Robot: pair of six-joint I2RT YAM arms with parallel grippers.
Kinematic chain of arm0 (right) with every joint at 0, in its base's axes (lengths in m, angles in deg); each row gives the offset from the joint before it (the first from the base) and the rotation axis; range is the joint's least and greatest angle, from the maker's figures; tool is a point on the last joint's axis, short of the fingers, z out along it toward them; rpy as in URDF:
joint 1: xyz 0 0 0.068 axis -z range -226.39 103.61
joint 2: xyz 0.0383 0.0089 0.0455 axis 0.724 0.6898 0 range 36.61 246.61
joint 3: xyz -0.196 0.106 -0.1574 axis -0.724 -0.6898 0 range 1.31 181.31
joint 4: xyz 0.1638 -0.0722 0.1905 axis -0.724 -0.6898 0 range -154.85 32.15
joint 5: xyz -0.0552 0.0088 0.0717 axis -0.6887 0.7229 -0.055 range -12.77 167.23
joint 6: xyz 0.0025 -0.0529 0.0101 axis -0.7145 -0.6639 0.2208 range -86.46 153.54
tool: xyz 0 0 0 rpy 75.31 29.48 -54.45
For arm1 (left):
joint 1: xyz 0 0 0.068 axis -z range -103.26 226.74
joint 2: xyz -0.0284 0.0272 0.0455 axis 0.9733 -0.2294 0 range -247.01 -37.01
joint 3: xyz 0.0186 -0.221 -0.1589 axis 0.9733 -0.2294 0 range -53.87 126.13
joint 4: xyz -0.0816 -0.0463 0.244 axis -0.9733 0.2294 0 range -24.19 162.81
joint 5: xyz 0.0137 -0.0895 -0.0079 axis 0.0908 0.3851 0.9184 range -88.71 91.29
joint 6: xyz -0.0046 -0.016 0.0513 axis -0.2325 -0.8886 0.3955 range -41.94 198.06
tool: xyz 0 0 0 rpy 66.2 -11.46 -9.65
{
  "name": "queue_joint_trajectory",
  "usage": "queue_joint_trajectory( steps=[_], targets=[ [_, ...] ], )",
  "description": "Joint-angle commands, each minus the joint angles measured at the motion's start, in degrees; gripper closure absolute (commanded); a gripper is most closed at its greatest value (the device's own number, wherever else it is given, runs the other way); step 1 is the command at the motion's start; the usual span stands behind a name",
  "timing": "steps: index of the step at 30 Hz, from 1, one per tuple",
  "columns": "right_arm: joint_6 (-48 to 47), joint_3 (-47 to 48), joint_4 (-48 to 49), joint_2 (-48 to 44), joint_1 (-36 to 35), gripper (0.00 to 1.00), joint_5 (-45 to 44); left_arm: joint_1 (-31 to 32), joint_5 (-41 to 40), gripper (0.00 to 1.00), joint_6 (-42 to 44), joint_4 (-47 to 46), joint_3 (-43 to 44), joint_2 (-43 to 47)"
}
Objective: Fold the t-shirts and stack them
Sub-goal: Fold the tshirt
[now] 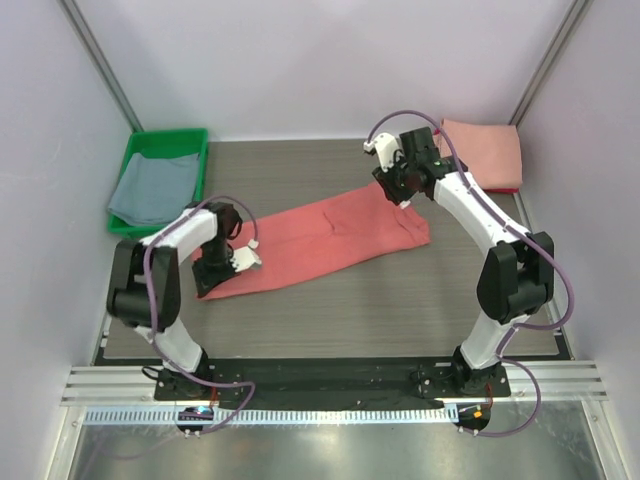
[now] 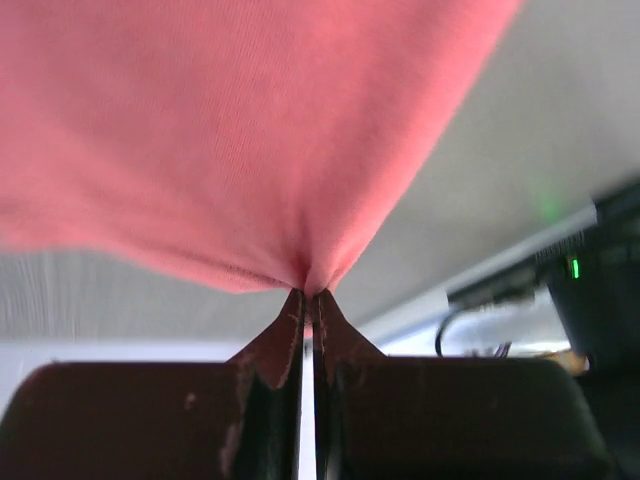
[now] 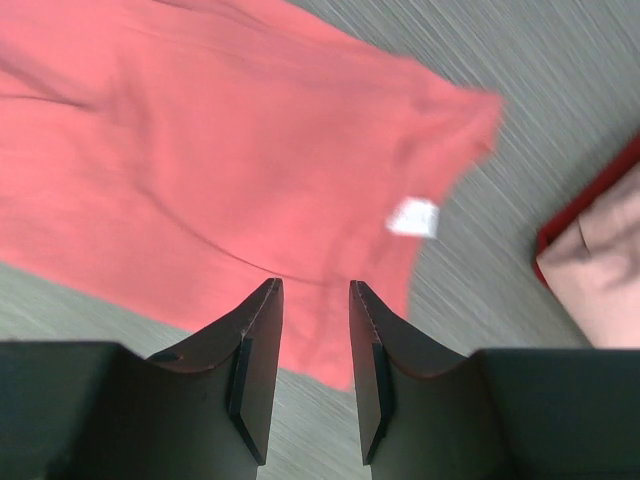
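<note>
A coral-red t-shirt (image 1: 330,235) lies as a long strip slanting across the table. My left gripper (image 1: 214,272) is at its near left end, shut on a pinch of that cloth (image 2: 230,130), which rises from the closed tips (image 2: 308,293). My right gripper (image 1: 401,193) hovers open over the far right end. Its fingers (image 3: 262,330) stand apart above the shirt's edge (image 3: 200,150), near the white neck label (image 3: 413,217), and nothing is between them. A pale pink t-shirt (image 1: 483,153) lies folded at the back right. A grey-blue t-shirt (image 1: 153,187) lies in the tray.
The green plastic tray (image 1: 200,150) stands at the back left, by the left wall. A red edge (image 3: 585,205) shows under the pale pink shirt (image 3: 612,275). White walls close the table's sides and back. A metal rail (image 1: 330,385) runs along the near edge.
</note>
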Motion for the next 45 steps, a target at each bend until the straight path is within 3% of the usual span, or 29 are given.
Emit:
queue_joint_trajectory(
  steps=[1,7,16,21,38,39,43,45],
  targets=[
    [2.7,-1.1,0.2,-1.0,2.9,0.62,-3.5,1.9,-5.2,1.0,5.4,11.2,-1.8,11.6],
    [3.9,1.0,-0.8,3.8,4.0,0.61,-3.4,12.0,-4.4,1.0,7.8,22.5,-4.8,27.7],
    [2.4,4.1,-1.7,12.5,4.0,0.61,-5.0,25.8,-0.8,0.99,-2.7,23.8,-9.5,32.5],
    [1.1,6.1,-1.0,15.9,4.2,0.61,-6.5,28.9,0.9,1.0,-6.4,22.1,-9.9,31.3],
    [0.4,15.6,0.2,28.9,6.0,0.61,-6.4,31.8,2.7,0.99,-7.4,22.0,-5.3,26.6],
    [0.3,16.2,-1.2,30.3,6.0,0.63,-6.0,31.8,3.0,0.99,-7.4,22.1,-5.3,26.7],
    [-0.4,21.2,-4.4,34.5,6.1,0.94,-5.0,32.6,4.9,0.98,-8.7,22.0,-5.7,26.6],
    [-0.6,22.7,-4.3,36.0,6.1,0.99,-4.5,33.4,7.7,0.98,-9.0,21.7,-5.4,26.4]
  ],
)
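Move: The shirt's neck label, which the open right hand is heading for, lies about 9 cm ahead of that hand, 6 cm to its right and some 16 cm below; the folded stack stands roughly 20 cm ahead and 27 cm right. From the left hand, already pinching the shirt's near-left corner, the table's near edge is about 16 cm straight back, the green bin some 31 cm ahead and 12 cm left, and the label about 28 cm ahead and 57 cm right. The shirt's near-left corner, still pinched by the left hand, is lifted and drawn back towards the table's near edge, then to the right, about 9 cm each way, turning clockwise some 25 degrees. Meanwhile the right hand slips right, sinks about 14 cm and reaches forward about 9 cm to the neck label, tipping steeper, and finally shuts its fingers on the cloth beside it. ##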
